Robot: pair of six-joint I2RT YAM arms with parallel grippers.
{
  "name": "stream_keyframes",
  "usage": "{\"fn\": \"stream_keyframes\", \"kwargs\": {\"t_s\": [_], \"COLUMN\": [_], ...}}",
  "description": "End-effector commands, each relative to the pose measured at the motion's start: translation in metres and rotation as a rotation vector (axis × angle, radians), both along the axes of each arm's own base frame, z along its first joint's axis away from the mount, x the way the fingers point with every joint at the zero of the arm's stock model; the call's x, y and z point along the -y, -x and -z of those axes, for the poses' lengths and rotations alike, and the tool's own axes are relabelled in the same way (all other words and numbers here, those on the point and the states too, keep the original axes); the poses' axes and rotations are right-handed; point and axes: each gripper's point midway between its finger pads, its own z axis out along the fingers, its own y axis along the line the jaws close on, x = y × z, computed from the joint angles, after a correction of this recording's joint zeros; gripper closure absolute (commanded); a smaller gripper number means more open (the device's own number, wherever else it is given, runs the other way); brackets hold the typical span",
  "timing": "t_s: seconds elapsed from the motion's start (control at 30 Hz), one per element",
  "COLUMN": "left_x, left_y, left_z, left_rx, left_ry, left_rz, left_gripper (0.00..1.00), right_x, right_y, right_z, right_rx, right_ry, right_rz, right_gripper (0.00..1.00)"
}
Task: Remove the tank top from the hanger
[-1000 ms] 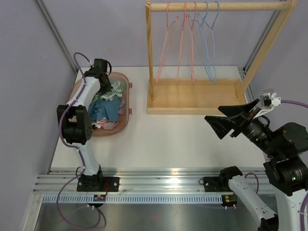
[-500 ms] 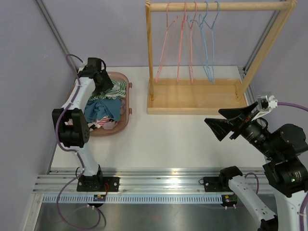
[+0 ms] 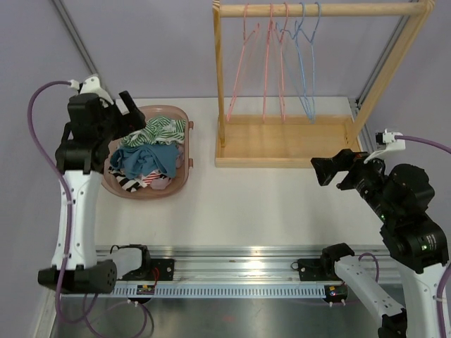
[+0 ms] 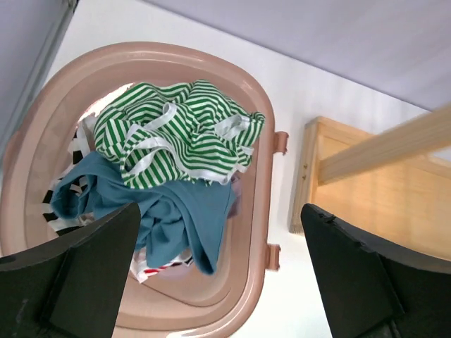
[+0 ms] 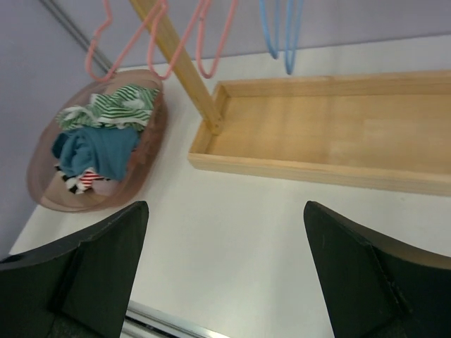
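Observation:
A green-and-white striped tank top [image 3: 161, 129] lies crumpled on top of the clothes in the pink basket [image 3: 184, 156], off any hanger. My left gripper [image 3: 130, 116] hangs high above the basket's left side, open and empty. In the left wrist view the striped top [image 4: 176, 130] rests over a blue garment [image 4: 180, 218], between and below my open fingers [image 4: 70, 282]. The pink hangers [image 3: 270, 63] and blue hangers [image 3: 307, 63] hang bare on the wooden rail. My right gripper [image 3: 332, 169] is open and empty, over the table to the right.
The wooden rack [image 3: 220, 77] stands on a shallow wooden tray [image 3: 285, 144] at the back right. The basket [image 5: 42, 190] also holds striped and red-trimmed clothes. An aluminium rail [image 3: 232, 257] runs along the near edge.
My left gripper opened, let go of the striped top in the basket, and rose up and to the left. The right gripper drew back a little towards its arm.

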Motion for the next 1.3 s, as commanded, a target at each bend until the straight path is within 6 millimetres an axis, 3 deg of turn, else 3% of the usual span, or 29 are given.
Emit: {"fn": "stream_keyframes", "kwargs": {"t_s": [0.0,0.03,0.1,0.13,0.23,0.27,0.57,0.93,1.27], "left_x": [0.005,0.005,0.01,0.009,0.001,-0.002,-0.006,0.004,0.011], "left_y": [0.05,0.061,0.088,0.096,0.125,0.135,0.19,0.221,0.219], "left_z": [-0.002,0.014,0.009,0.025,0.041,0.055,0.064,0.057,0.061], "left_rx": [0.04,0.019,0.084,0.052,0.028,-0.006,0.021,0.096,0.078], "left_ry": [-0.058,-0.064,-0.087,-0.11,-0.158,-0.175,-0.204,-0.171,-0.162], "left_rz": [0.063,0.064,0.075,0.064,0.034,0.027,0.053,0.157,0.19], "left_gripper": [0.01,0.01,0.01,0.01,0.01,0.01,0.01,0.01,0.01], "right_x": [0.03,0.033,0.039,0.041,0.048,0.049,0.051,0.067,0.066], "right_y": [-0.018,-0.019,-0.022,-0.022,-0.024,-0.024,-0.019,-0.002,0.002], "right_z": [0.018,0.022,0.033,0.038,0.048,0.049,0.072,0.074,0.076], "right_rx": [-0.062,-0.079,-0.127,-0.144,-0.173,-0.174,-0.231,-0.216,-0.217], "right_ry": [0.113,0.129,0.171,0.185,0.217,0.223,0.26,0.317,0.346], "right_rz": [0.164,0.178,0.21,0.218,0.249,0.253,0.244,0.279,0.254], "right_gripper": [0.0,0.01,0.0,0.0,0.0,0.01,0.01,0.01,0.01]}}
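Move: The green striped tank top lies in the basket, about 11 cm ahead of the left hand, 2 cm to its right and some 29 cm below. The blue tank top is about 8 cm nearer the base than it and 4 cm farther left. From the right hand the green top is some 27 cm ahead, 49 cm left and 32 cm below; the rack's base is about 24 cm ahead, 3 cm left and 37 cm below. Left hand, open and empty, draws back about 22 cm from the basket and sinks; right sinks 8 cm, shifting right. ##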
